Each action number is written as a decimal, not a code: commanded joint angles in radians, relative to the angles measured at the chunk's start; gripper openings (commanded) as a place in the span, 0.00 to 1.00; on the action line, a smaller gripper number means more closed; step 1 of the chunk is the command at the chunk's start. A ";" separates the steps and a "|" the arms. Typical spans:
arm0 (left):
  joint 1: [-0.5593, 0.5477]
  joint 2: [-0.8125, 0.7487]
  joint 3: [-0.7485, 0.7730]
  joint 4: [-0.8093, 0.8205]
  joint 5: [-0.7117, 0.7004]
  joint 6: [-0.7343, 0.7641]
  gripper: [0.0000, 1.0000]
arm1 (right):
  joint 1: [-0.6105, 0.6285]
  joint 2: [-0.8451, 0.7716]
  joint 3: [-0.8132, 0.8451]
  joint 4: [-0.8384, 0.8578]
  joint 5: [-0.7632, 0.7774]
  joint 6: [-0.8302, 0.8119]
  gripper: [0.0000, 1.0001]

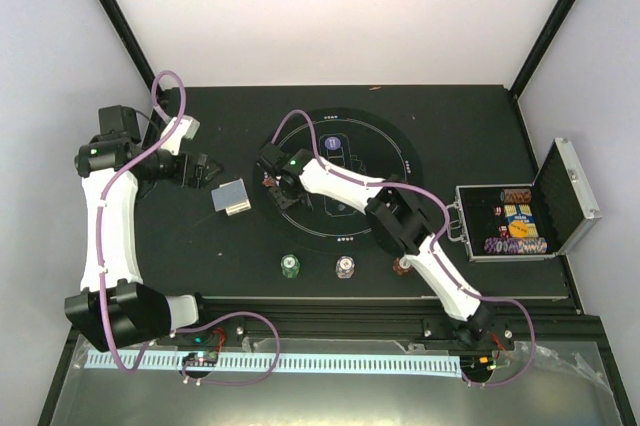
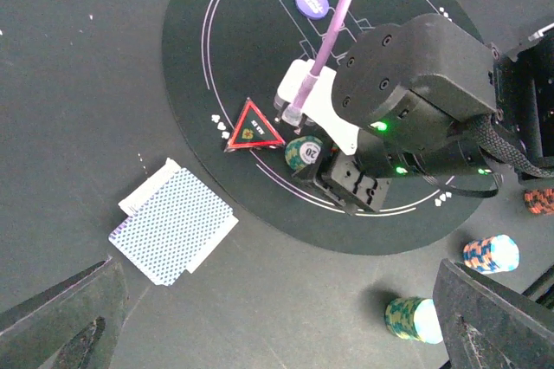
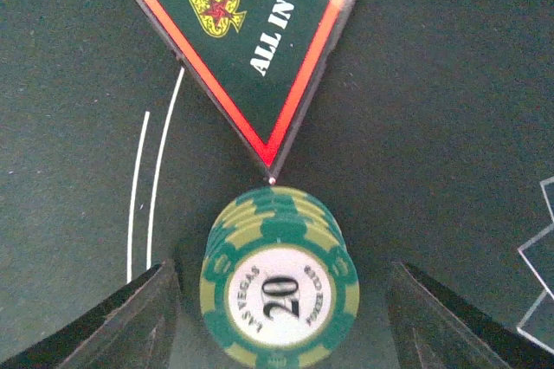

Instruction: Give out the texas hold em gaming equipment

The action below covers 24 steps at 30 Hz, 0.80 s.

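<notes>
A small stack of green chips (image 3: 279, 287) marked 20 stands on the round mat just below the tip of the red "ALL IN" triangle (image 3: 251, 31). My right gripper (image 3: 281, 326) straddles the stack, open, with a gap showing on each side between its fingers (image 3: 130, 317) and the chips. In the left wrist view the same green chips (image 2: 304, 153) sit beside the triangle (image 2: 252, 126) under the right arm's head. The blue-grey-backed cards (image 2: 173, 224) lie left of the mat. My left gripper (image 1: 205, 171) hovers open near the cards (image 1: 231, 196), holding nothing.
A purple disc (image 1: 333, 144) lies at the far side of the mat (image 1: 385, 161). Three chip stacks stand along the near edge: green (image 1: 290, 266), white (image 1: 346, 266) and red (image 1: 403, 266). The open black case (image 1: 520, 216) with more chips sits at the right.
</notes>
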 commanded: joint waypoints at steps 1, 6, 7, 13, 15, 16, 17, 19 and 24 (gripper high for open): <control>0.011 0.002 0.054 -0.033 0.005 0.004 0.99 | 0.000 -0.098 0.006 -0.037 -0.020 -0.011 0.69; 0.013 0.002 0.058 -0.038 -0.006 0.005 0.99 | 0.013 -0.242 -0.090 -0.036 0.000 0.004 0.73; 0.012 0.003 0.060 -0.039 -0.008 0.005 0.99 | 0.023 -0.278 -0.126 -0.025 0.008 0.008 0.75; 0.012 -0.004 0.068 -0.049 -0.005 0.009 0.99 | 0.136 -0.432 -0.285 -0.021 0.062 0.058 0.82; 0.012 -0.008 0.064 -0.047 0.000 0.011 0.99 | 0.189 -0.473 -0.349 -0.004 0.070 0.080 0.85; 0.014 -0.009 0.063 -0.045 0.001 0.012 0.99 | 0.212 -0.493 -0.381 0.004 0.067 0.095 0.86; 0.012 -0.008 0.063 -0.044 0.001 0.011 0.99 | 0.234 -0.505 -0.408 0.011 0.062 0.107 0.87; 0.014 -0.004 0.065 -0.046 0.002 0.011 0.99 | 0.280 -0.523 -0.458 0.027 0.053 0.133 0.89; 0.013 -0.012 0.062 -0.045 0.005 0.015 0.99 | 0.337 -0.518 -0.522 0.054 0.025 0.168 0.91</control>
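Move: The green chip stack left near the table's front edge lies about 18 cm straight back from the right hand, at roughly its height. The small green stack just set down stands between its fingers; the ALL IN triangle is some 4 cm ahead and 4 cm left, the white stack 18 cm back and 13 cm right. From the left hand, the front green stack is about 10 cm back, 13 cm right and 25 cm below. The small green stack is left standing by the triangle as the right hand, its fingers already clear, lifts straight off it. It rises about 13 cm, then swings back some 18 cm towards the front green stack, sinking again by 4 cm or so near the end, turning slightly counter-clockwise and opening its fingers further; it touches nothing there yet. ##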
